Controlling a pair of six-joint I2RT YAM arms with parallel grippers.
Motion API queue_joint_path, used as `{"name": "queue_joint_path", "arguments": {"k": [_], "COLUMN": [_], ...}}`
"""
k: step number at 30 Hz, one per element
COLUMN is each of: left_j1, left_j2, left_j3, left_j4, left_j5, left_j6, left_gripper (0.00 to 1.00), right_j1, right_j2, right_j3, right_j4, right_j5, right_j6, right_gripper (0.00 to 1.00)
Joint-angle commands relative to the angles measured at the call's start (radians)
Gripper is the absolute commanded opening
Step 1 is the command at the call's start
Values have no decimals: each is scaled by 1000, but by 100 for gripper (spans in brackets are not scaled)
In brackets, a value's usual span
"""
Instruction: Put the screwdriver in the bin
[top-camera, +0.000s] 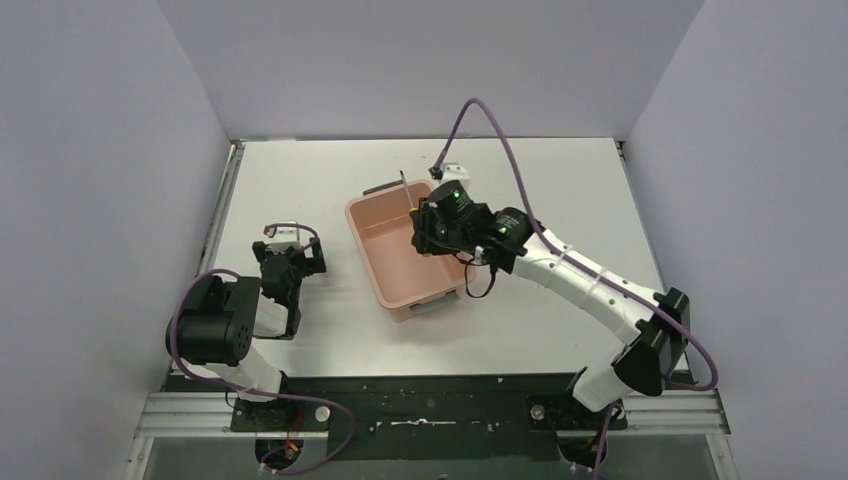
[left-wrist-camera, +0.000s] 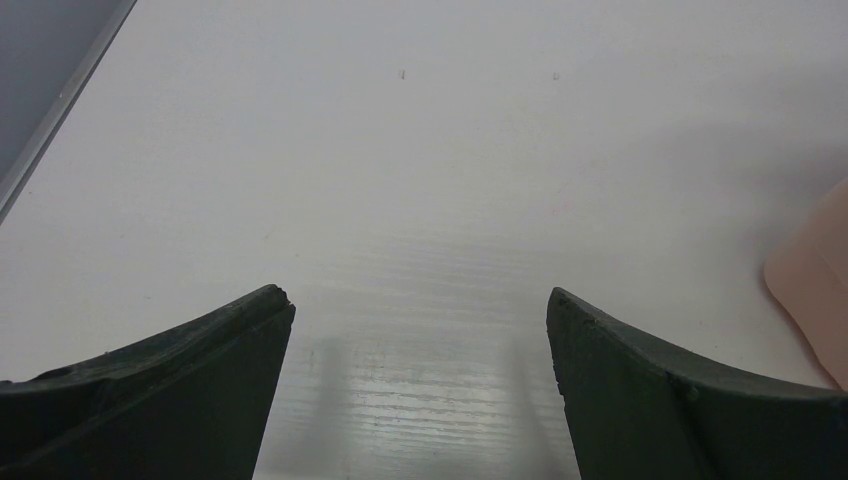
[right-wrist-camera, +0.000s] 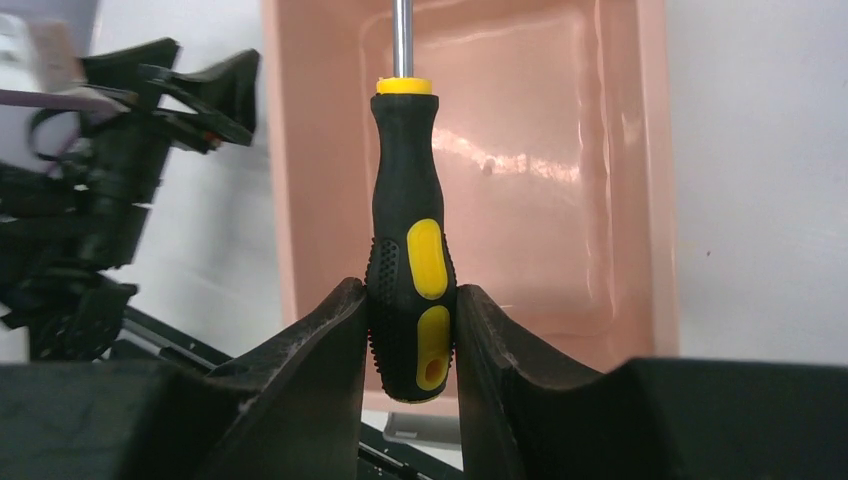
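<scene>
A screwdriver (right-wrist-camera: 410, 220) with a black and yellow handle and a thin metal shaft sits between the fingers of my right gripper (right-wrist-camera: 410, 300), which is shut on the butt of the handle. It hangs above the salmon-pink bin (right-wrist-camera: 540, 150), whose inside looks bare. From above, the right gripper (top-camera: 428, 222) is over the bin's (top-camera: 385, 265) far right part, and the screwdriver's shaft (top-camera: 405, 186) points past the far rim. My left gripper (left-wrist-camera: 420, 310) is open over bare table, left of the bin (left-wrist-camera: 815, 275).
The white table (top-camera: 300, 180) is walled in by grey panels on three sides. The left arm (top-camera: 280, 270) rests left of the bin. A purple cable (top-camera: 500, 130) loops above the right wrist. A black rail (top-camera: 420, 400) runs along the near edge.
</scene>
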Motion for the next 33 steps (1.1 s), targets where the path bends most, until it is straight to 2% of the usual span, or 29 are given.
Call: {"name": "queue_joint_path", "arguments": {"k": [1, 4, 8, 20, 24, 26, 30, 33], "left_j1": [3, 3, 3, 4, 3, 3, 3, 3], "left_j2": [-12, -13, -13, -14, -14, -14, -14, -13], "left_j3": [3, 3, 4, 3, 3, 3, 3, 3], "left_j4": [45, 44, 45, 44, 44, 45, 44, 44], "left_j5": [3, 3, 3, 3, 3, 3, 3, 3], "left_j6": [7, 6, 7, 7, 7, 7, 7, 7], "left_gripper": [97, 97, 97, 97, 97, 97, 97, 97], "right_j1": [-2, -3, -15, -76, -71, -65, -53, -46], "right_j2": [24, 67, 170, 332, 355, 349, 324, 293], "right_j3": [-147, -210, -199, -277, -287, -283, -259, -218], "right_j4": [173, 229, 227, 401, 410, 407, 382, 363], "right_j5": [103, 106, 88, 55, 47, 57, 80, 81], "right_j6": [134, 168, 171, 291, 313, 313, 299, 266], "right_gripper": [0, 0, 0, 13, 25, 38, 56, 62]}}
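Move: The screwdriver is already in my right hand, above the near end of the bin. The bin's middle lies about 9 cm ahead, 1 cm left and some 18 cm below. The bin's near handle is about 2 cm back and 4 cm right, its far handle some 22 cm ahead and 7 cm left, both about 13 cm below. From my left hand, the bin's middle is about 26 cm right, 1 cm back and level in height. I lower the screwdriver into the bin with my right hand, dropping fast at first and then more slowly while easing forward, about 20 cm down and 4 cm out. On the way my wrist tips the fingers further down and turns clockwise, some 15 to 20 degrees each. Near the bin's floor I stop and open the fingers, letting go of the handle. ##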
